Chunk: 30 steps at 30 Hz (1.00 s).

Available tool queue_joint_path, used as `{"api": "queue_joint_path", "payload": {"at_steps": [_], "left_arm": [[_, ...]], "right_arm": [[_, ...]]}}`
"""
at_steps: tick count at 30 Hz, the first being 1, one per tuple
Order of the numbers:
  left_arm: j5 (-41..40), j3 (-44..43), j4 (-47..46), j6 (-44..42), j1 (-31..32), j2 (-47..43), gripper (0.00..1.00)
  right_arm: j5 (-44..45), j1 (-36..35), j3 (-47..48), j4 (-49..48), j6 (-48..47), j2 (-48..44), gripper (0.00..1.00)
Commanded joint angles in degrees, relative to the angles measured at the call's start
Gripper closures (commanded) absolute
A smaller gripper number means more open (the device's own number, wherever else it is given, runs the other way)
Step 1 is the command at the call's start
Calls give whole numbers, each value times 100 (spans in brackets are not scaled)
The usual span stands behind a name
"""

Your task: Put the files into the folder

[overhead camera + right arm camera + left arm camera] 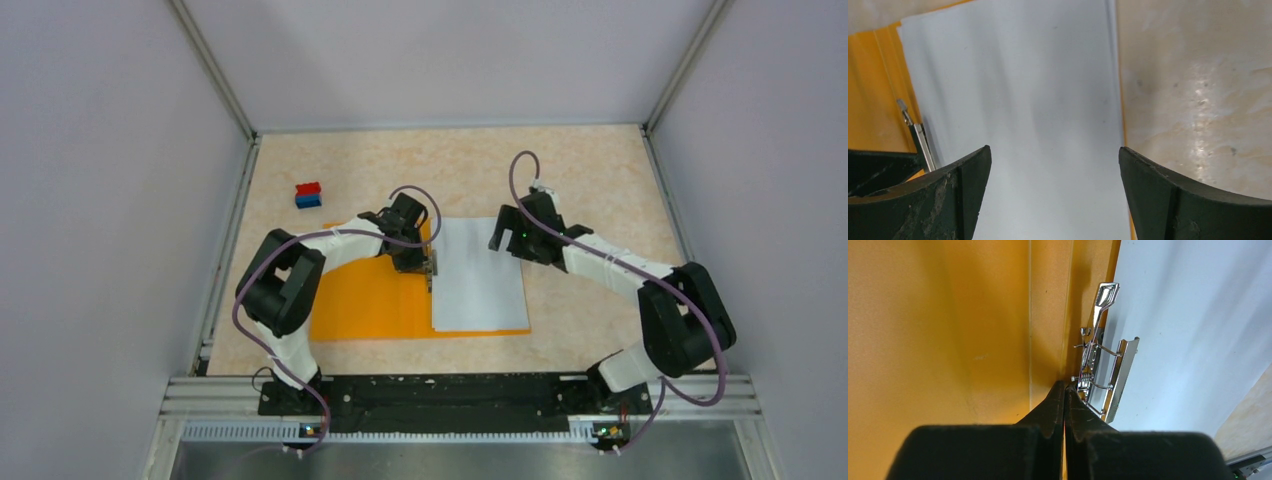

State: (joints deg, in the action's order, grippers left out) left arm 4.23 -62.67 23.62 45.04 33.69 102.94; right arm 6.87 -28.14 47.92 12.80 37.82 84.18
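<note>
The orange folder [365,300] lies open and flat on the table. The white files [478,275] lie on its right half, blank side up. My left gripper [431,274] is shut with nothing between its fingers. Its tips rest at the folder's fold, right beside the metal clip [1104,365]; in the left wrist view the gripper [1064,386] points along the orange folder [948,340] with the files [1188,315] to its right. My right gripper [508,238] hovers open over the files' far right part [1023,100], holding nothing [1054,150]. The clip [923,142] and folder [878,100] show at the left.
A small red-and-blue block [308,194] sits on the table at the far left, apart from the folder. Grey walls close in the table on three sides. A bare beige table surface [1198,100] lies to the right of the files.
</note>
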Motion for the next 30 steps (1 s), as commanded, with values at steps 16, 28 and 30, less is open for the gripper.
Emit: {"api": "queue_joint_path", "payload": {"at_steps": [16,28,30], "left_arm": [[-136,-436,103,-193,39,261,100],[-149,-538,152,-247,24,337,100],[-148,-558,156,-253,24,347,100]], "right_arm": [[233,546,1417,-758,-611,1762,3],[-202,573,1745,-950,-622,2251,3],[-219,559,1706,-966,-605,2224,3]]}}
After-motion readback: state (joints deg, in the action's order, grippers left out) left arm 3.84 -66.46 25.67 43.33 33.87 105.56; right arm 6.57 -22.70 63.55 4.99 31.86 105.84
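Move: The right hand is open above the right part of the files: their middle lies about 5 cm to its left, 3 cm back and 7 cm below, while their far right corner is some 13 cm ahead and 3 cm to its right. The folder's metal clip lies 16 cm to its left and 2 cm back. The left hand, shut, has the clip right at its tips, about 1 cm ahead, 1 cm to the right and 1 cm below; the files' middle is 11 cm to its right and 1 cm back. With its fingers staying wide open, the right hand travels about 10 cm forward along the right side of the files towards their far right corner, sinking some 3 cm on the way and easing to a stop with its right fingertip close to the sheets' right edge. The left hand keeps its shut fingertips against the clip at the fold, creeping only about 1 cm forward and slightly right. ##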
